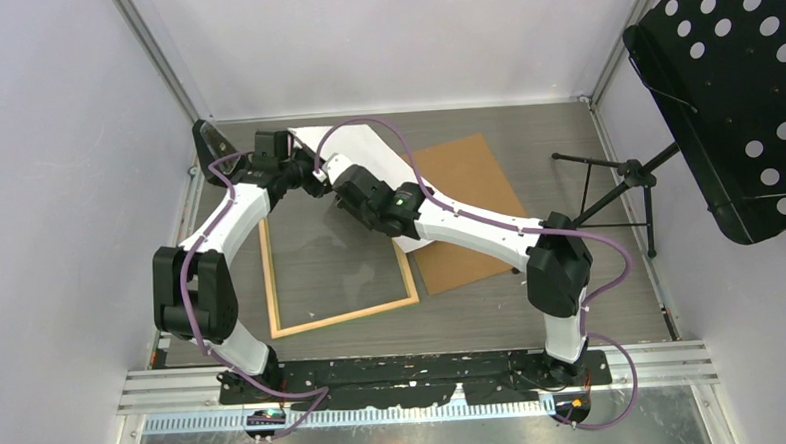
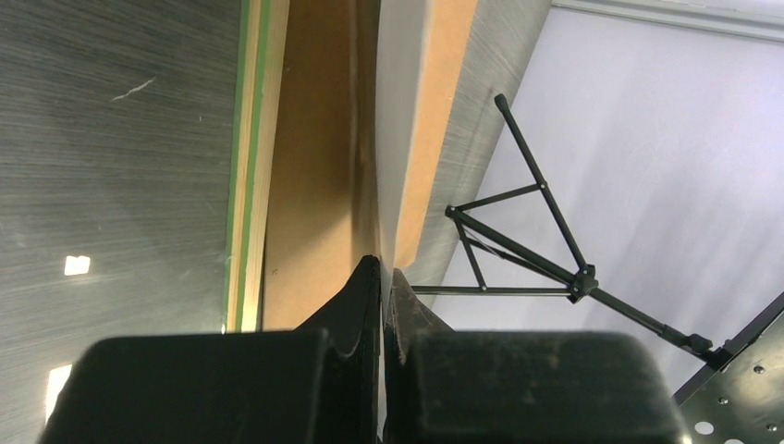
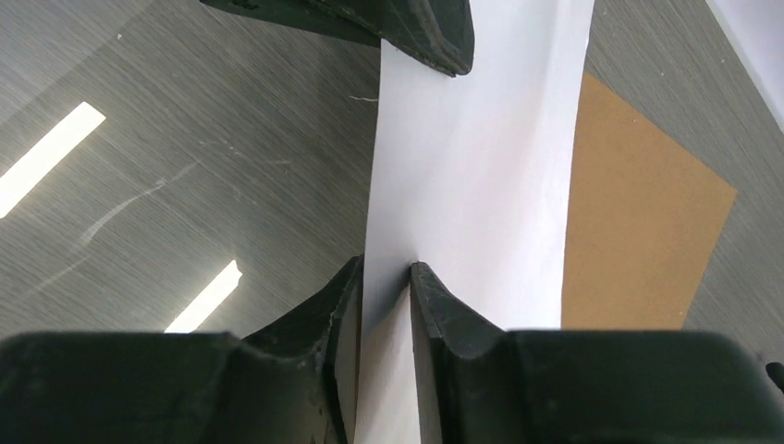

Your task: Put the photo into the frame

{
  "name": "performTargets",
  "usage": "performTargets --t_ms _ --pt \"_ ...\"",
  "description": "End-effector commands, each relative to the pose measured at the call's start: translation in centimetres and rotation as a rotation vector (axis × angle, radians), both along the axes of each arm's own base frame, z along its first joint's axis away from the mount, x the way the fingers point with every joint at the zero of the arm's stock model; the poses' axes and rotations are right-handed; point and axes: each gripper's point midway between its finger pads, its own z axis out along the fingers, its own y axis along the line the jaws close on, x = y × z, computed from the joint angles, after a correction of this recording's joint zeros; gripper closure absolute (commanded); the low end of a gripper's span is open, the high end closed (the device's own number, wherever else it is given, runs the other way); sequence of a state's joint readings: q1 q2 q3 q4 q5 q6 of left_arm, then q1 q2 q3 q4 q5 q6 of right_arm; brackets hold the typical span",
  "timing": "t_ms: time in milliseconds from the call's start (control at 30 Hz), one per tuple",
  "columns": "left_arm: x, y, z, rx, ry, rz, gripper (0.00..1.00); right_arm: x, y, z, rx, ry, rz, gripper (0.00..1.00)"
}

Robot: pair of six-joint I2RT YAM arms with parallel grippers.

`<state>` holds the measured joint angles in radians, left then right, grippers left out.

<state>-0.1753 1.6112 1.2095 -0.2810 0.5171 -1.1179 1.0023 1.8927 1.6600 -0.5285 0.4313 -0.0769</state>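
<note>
The photo (image 1: 366,143) is held up off the table at the back, its plain white back showing; its printed side is hidden. My left gripper (image 1: 310,176) is shut on one edge of it, seen edge-on in the left wrist view (image 2: 384,270) with the sheet (image 2: 402,139) running away from the jaws. My right gripper (image 1: 335,172) is opening around the same sheet close by (image 3: 384,277), with the white sheet (image 3: 471,185) stretching ahead to a left fingertip (image 3: 425,28). The frame (image 1: 272,287) lies flat below, wood side up, its green edge (image 2: 248,166) showing.
A brown hardboard sheet (image 1: 469,214) lies flat to the right of the frame, partly under the photo (image 3: 638,231). A black perforated music stand (image 1: 723,87) with a tripod (image 1: 617,182) stands at the right. Grey walls enclose the table.
</note>
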Motion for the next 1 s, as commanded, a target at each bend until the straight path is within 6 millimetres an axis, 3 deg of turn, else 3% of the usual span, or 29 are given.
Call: performTargets --t_ms 0,200,367,633,800,967 --pt "1.1 -0.2 2.3 -0.026 -0.088 -0.011 1.0 0.2 1.1 2.1 0.051 -0.034 0.0 0.67" --pt "1.1 -0.2 2.1 -0.024 -0.087 -0.012 1.0 -0.4 1.5 2.7 0.073 -0.023 0.011 0.43" --pt "1.2 -0.1 2.0 -0.014 -0.094 -0.015 1.0 -1.1 1.8 4.3 0.119 -0.02 0.032 0.18" --pt "1.0 0.6 2.1 0.03 -0.147 -0.058 1.0 -2.4 1.4 7.7 0.2 -0.029 0.065 0.14" --pt "0.4 1.8 2.5 0.062 -0.193 -0.137 1.0 -2.6 -0.3 10.4 0.224 -0.088 0.054 0.14" --pt "-1.1 3.3 1.6 0.092 -0.183 -0.221 1.0 -2.4 -2.0 11.5 0.221 -0.136 0.028 0.14"
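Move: I hold the photo between both hands, left fingers shut on its left edge, right fingers a little open around it. Its middle is about 8 cm right and 2 cm back of my left hand, and 5 cm ahead and 5 cm right of my right, some 6 cm lower. The frame's middle lies roughly 13 cm back of my left hand and 15 cm below; from my right, 6 cm back and 3 cm left. The brown backing board is about 25 cm right of my right hand. I open my right fingers wide, easing back and slightly left so the photo's edge comes free of them, then lift that hand about 8 cm up, clear of the sheet, swinging it a little back to the right. My left fingers keep their pinch near the photo's far end; that hand stays put, then shifts some 2.5 cm left with a slight clockwise turn. ##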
